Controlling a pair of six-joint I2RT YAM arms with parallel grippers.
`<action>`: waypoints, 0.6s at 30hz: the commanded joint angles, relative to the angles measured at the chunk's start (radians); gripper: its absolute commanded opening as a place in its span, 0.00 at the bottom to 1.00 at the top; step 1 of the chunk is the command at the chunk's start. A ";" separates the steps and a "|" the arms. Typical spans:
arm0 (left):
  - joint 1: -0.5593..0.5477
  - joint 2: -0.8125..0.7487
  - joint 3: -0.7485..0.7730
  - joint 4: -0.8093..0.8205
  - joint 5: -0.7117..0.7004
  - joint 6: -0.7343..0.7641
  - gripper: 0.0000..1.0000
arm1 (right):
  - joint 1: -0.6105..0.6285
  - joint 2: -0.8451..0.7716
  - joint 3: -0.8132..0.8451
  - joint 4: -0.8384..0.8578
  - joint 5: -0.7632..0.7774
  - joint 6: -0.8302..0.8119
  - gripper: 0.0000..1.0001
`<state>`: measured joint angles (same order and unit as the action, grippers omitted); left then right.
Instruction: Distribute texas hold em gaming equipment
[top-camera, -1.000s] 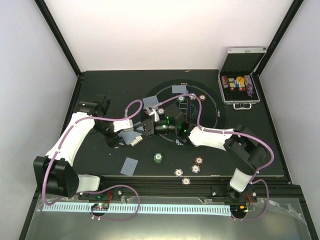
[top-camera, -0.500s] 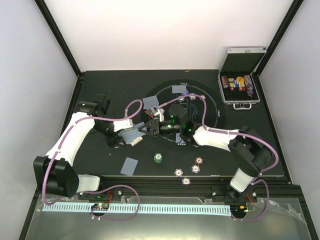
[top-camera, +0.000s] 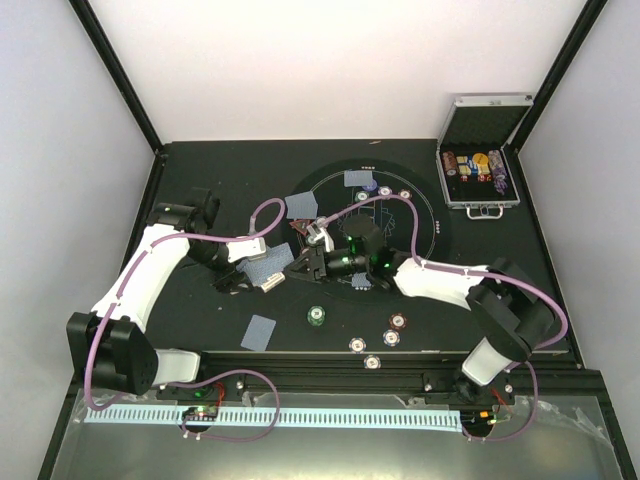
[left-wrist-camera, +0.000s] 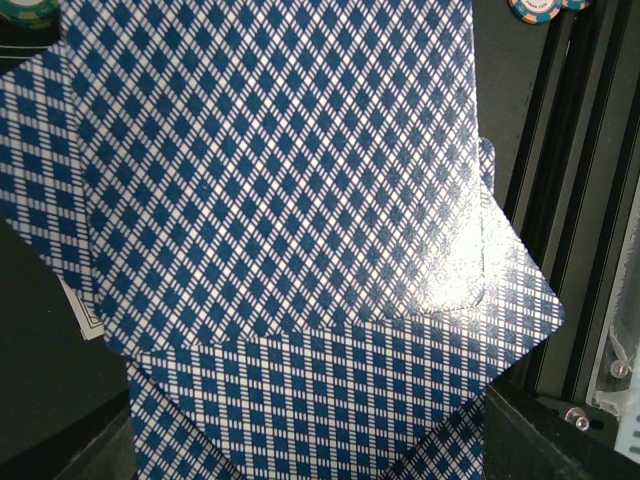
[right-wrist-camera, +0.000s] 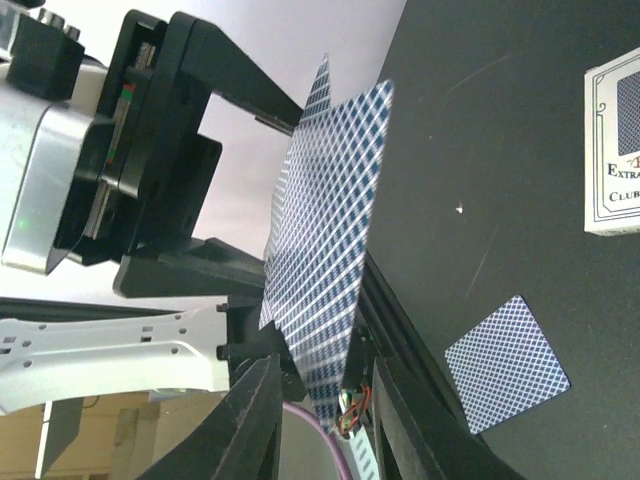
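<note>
A fan of blue-checked playing cards (left-wrist-camera: 280, 220) fills the left wrist view and hides the jaws holding it. In the top view my left gripper (top-camera: 258, 279) is shut on this fan (top-camera: 268, 263) left of the table's middle. My right gripper (top-camera: 302, 267) points at the fan from the right. Its fingers (right-wrist-camera: 256, 420) stand apart on either side of the fan's lower edge (right-wrist-camera: 325, 300), so the right gripper (right-wrist-camera: 325, 385) is open. Single cards lie at the front left (top-camera: 262, 331) and on the ring (top-camera: 302, 207). A green chip (top-camera: 316, 315) sits near the front.
The silver case (top-camera: 483, 170) stands open at the back right. More chips lie at the front (top-camera: 391, 337) and on the ring's far side (top-camera: 404, 194). A card box (right-wrist-camera: 612, 150) lies flat. Black rails (top-camera: 400, 372) edge the table's front.
My right gripper has drawn back a little from the held fan, to the right and front, and its jaws have widened. The left gripper has kept its hold and hardly moved.
</note>
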<state>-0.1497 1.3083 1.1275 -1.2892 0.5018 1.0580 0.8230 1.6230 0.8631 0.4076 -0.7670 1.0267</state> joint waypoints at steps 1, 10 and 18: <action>0.002 -0.021 0.035 0.008 0.027 -0.001 0.02 | 0.000 -0.048 -0.011 -0.008 -0.008 -0.009 0.25; 0.002 -0.021 0.031 0.013 0.027 0.000 0.02 | 0.000 -0.034 0.014 -0.017 -0.012 0.001 0.13; 0.002 -0.021 0.029 0.014 0.026 0.000 0.02 | 0.001 -0.045 0.003 -0.019 -0.007 0.004 0.01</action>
<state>-0.1497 1.3083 1.1275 -1.2846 0.5018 1.0576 0.8230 1.5978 0.8566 0.3866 -0.7692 1.0317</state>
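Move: The right hand's open fingertips already sit around the free edge of the top card of the fanned deck, whose middle lies about 5 cm to the left, 1 cm ahead and roughly 1 cm lower. The card box lies on the table about 8 cm left, 1 cm back and 15 below; the lone card is 10 cm left and 17 back, the green chips 6 cm right and 12 back. From the left hand, the top card's middle is some 5 cm right, 1 ahead and 2 higher. The right hand all but stays where it is beside the fanned deck, easing up only about half a centimetre as its fingers, pointing left and slightly down, close steadily from about a third open to nearly shut and pinch the free edge of the top card between their tips. The left hand stands still without turning and keeps its hold on the deck from the other side, its fingers staying at the same gap. ##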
